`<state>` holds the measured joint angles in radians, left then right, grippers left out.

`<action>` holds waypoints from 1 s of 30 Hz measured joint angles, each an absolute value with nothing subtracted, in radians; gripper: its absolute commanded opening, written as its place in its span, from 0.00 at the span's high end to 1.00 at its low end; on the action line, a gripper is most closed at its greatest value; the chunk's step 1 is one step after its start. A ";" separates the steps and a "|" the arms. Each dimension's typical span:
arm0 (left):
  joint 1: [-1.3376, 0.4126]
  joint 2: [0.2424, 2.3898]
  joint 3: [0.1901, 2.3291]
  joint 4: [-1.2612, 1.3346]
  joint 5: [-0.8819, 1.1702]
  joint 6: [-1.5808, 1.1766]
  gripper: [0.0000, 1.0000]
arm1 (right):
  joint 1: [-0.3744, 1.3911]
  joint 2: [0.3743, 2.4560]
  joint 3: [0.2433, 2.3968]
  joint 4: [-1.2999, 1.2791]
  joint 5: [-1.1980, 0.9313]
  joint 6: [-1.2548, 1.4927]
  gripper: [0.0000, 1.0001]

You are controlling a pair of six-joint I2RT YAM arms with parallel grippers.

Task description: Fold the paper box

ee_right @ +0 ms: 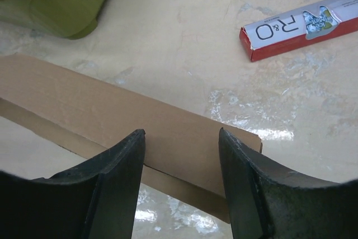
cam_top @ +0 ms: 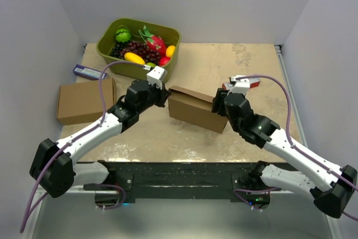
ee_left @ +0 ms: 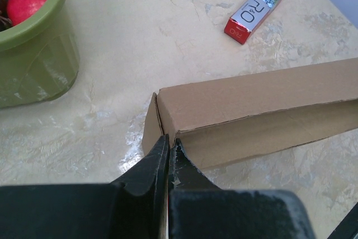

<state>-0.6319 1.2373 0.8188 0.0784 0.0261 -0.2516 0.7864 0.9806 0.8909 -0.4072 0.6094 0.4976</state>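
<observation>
The paper box [cam_top: 193, 107] is plain brown cardboard, standing partly folded at the middle of the table. My left gripper [cam_top: 164, 94] is at its left end. In the left wrist view that gripper [ee_left: 168, 138] is shut, its tips pressed against the near corner of the paper box [ee_left: 251, 104], where a side wall meets the long top panel. My right gripper [cam_top: 217, 102] is at the box's right end. The right wrist view shows this gripper [ee_right: 182, 132] open, with the end of the paper box's flat panel [ee_right: 112, 104] showing between its fingers and nothing gripped.
A second brown cardboard box [cam_top: 86, 100] lies at the left edge. A green tub of fruit [cam_top: 139, 40] stands at the back. A red-and-white carton [ee_left: 257, 8] lies on the table beyond the right gripper, and a small blue packet [cam_top: 89, 72] sits left of the tub.
</observation>
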 measured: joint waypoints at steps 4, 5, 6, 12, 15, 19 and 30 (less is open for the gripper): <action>-0.638 1.246 0.826 0.079 0.027 -0.252 1.00 | 0.801 0.905 0.798 -0.343 0.611 0.556 0.43; -0.638 1.248 0.828 0.078 0.027 -0.252 1.00 | 0.803 0.899 0.790 -0.336 0.612 0.564 0.43; -0.638 1.248 0.828 0.078 0.028 -0.252 0.91 | 0.805 0.895 0.783 -0.329 0.617 0.571 0.43; -0.638 1.244 0.831 0.062 0.049 -0.256 0.60 | 0.805 0.889 0.751 -0.301 0.650 0.601 0.42; -0.638 1.237 0.835 0.034 0.079 -0.268 0.49 | 0.807 0.888 0.742 -0.292 0.664 0.614 0.41; -0.641 1.222 0.849 -0.024 0.118 -0.270 0.45 | 0.807 0.889 0.736 -0.289 0.669 0.621 0.41; -0.643 1.194 0.881 -0.156 0.176 -0.244 0.42 | 0.812 0.899 0.728 -0.268 0.691 0.622 0.40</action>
<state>-0.6426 1.1938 0.8814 -0.1562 0.1757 -0.2443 0.8116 0.8993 0.7277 -0.2680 0.6907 0.6220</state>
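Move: The paper box's middle is about 11 cm right of the left hand, 2 cm nearer the robot and 4 cm lower; the shut fingers hold its left end by the corner. From the right hand, poised open over the lid's right part, that middle is some 7 cm left, level fore-and-aft and 4 cm below. The fruit basket stands about 20 cm ahead and 11 cm left of the left hand; the red carton 10 cm ahead and 11 cm right of the right hand. The box's left corner is let go: the left fingers, nearly shut on it, spread to a bit over half open while the hand draws back about 4 cm towards the near left corner, turning slightly clockwise and tipping down. The right hand, still open, sinks about 2 cm against the lid's right part, easing a little back and right and rolling under 10 degrees, then stays there. ##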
